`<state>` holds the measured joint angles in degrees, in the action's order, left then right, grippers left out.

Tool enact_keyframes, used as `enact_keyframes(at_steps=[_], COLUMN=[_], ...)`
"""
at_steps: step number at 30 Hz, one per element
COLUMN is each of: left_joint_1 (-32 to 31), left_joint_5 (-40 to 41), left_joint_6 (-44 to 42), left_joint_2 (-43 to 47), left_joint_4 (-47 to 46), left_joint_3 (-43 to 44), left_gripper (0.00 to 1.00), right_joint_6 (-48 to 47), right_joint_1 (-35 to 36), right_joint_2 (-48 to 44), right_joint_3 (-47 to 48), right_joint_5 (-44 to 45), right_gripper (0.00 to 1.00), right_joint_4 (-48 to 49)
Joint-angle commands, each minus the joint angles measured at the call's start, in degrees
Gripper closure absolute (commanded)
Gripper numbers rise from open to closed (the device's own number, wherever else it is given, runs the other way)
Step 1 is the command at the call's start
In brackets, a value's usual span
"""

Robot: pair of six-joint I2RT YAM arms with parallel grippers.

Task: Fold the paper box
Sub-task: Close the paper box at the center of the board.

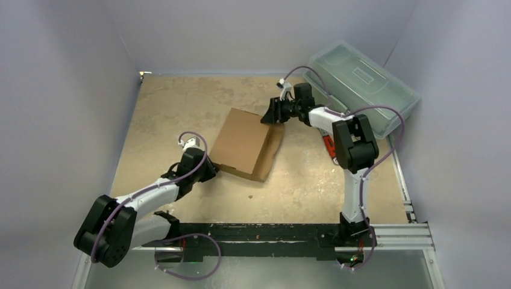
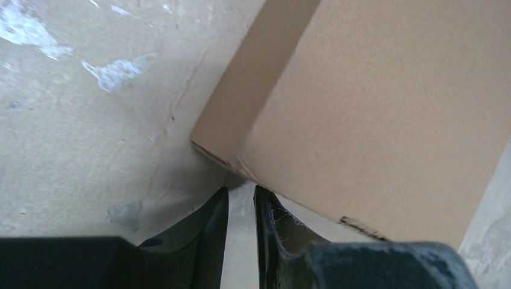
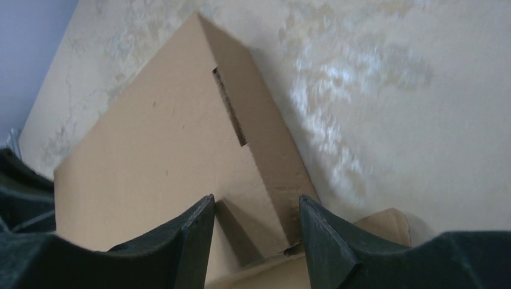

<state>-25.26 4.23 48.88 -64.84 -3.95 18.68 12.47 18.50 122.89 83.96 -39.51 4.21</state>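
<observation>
The paper box lies mid-table as a flat brown cardboard shape with its lid down. My left gripper sits low at its near left corner; in the left wrist view the fingertips stand a narrow gap apart just short of the box, with only table between them. My right gripper is at the far right corner. Its open jaws straddle the box there, one tip over the lid, the other beyond the side wall. A rounded flap sticks out beside that finger.
A translucent grey-green plastic toolbox stands at the back right, behind the right arm. Grey walls close in the worn beige table on three sides. A metal rail runs along the near edge.
</observation>
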Motion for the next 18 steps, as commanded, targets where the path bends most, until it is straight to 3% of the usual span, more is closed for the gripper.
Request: enact_keyframes(at_steps=[1, 9, 12, 15, 18], left_joint_1=[-0.23, -0.23, -0.23, -0.23, -0.23], left_joint_5=[6.75, 11.27, 12.89, 13.86, 14.16], left_joint_6=[-1.22, -4.46, -6.27, -7.53, -7.96], left_joint_2=[-2.0, -7.57, -9.63, -12.04, -13.43], left_joint_4=[1.51, 3.83, 5.56, 6.67, 7.74], left_joint_3=[5.48, 12.85, 15.15, 17.16, 18.6], left_gripper=[0.78, 0.78, 0.78, 0.78, 0.78], right_joint_6=[-2.93, -6.19, -9.64, -14.35, -13.76], right_joint_1=[0.19, 0.18, 0.21, 0.21, -0.09], right_joint_2=[-8.88, -23.48, -27.43, -28.78, -32.62], right_joint_3=[-8.27, -25.19, -28.71, -29.45, -34.28], right_joint_5=[-0.2, 2.03, 2.32, 0.36, 1.89], right_gripper=[0.44, 0.44, 0.42, 0.42, 0.39], right_joint_4=[-0.18, -2.27, -3.98, -11.92, -9.03])
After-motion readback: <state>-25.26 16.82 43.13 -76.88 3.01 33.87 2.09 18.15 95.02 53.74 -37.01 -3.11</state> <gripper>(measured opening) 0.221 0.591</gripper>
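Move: The box's middle lies about 11 cm back and 10 cm left of the right hand, some 4 cm lower; this hand's parted fingers already straddle its far right corner. The open flap along its right side is centred roughly 14 cm back and 2 cm left of the hand, and the wrench about 9 cm back and 25 cm right. From the left hand, close by the near side, the box's middle is some 11 cm ahead and 12 cm right, at about its height. The box is turned clockwise between the two hands: the right hand, its parted fingers still straddling the corner, drags that corner back towards the base some 13 cm and about 6 cm to the right. Meanwhile the left fingers push the slotted short side forward, going about 5 cm ahead with slight drifts left and up and rolling some 15 degrees, left side rising. ##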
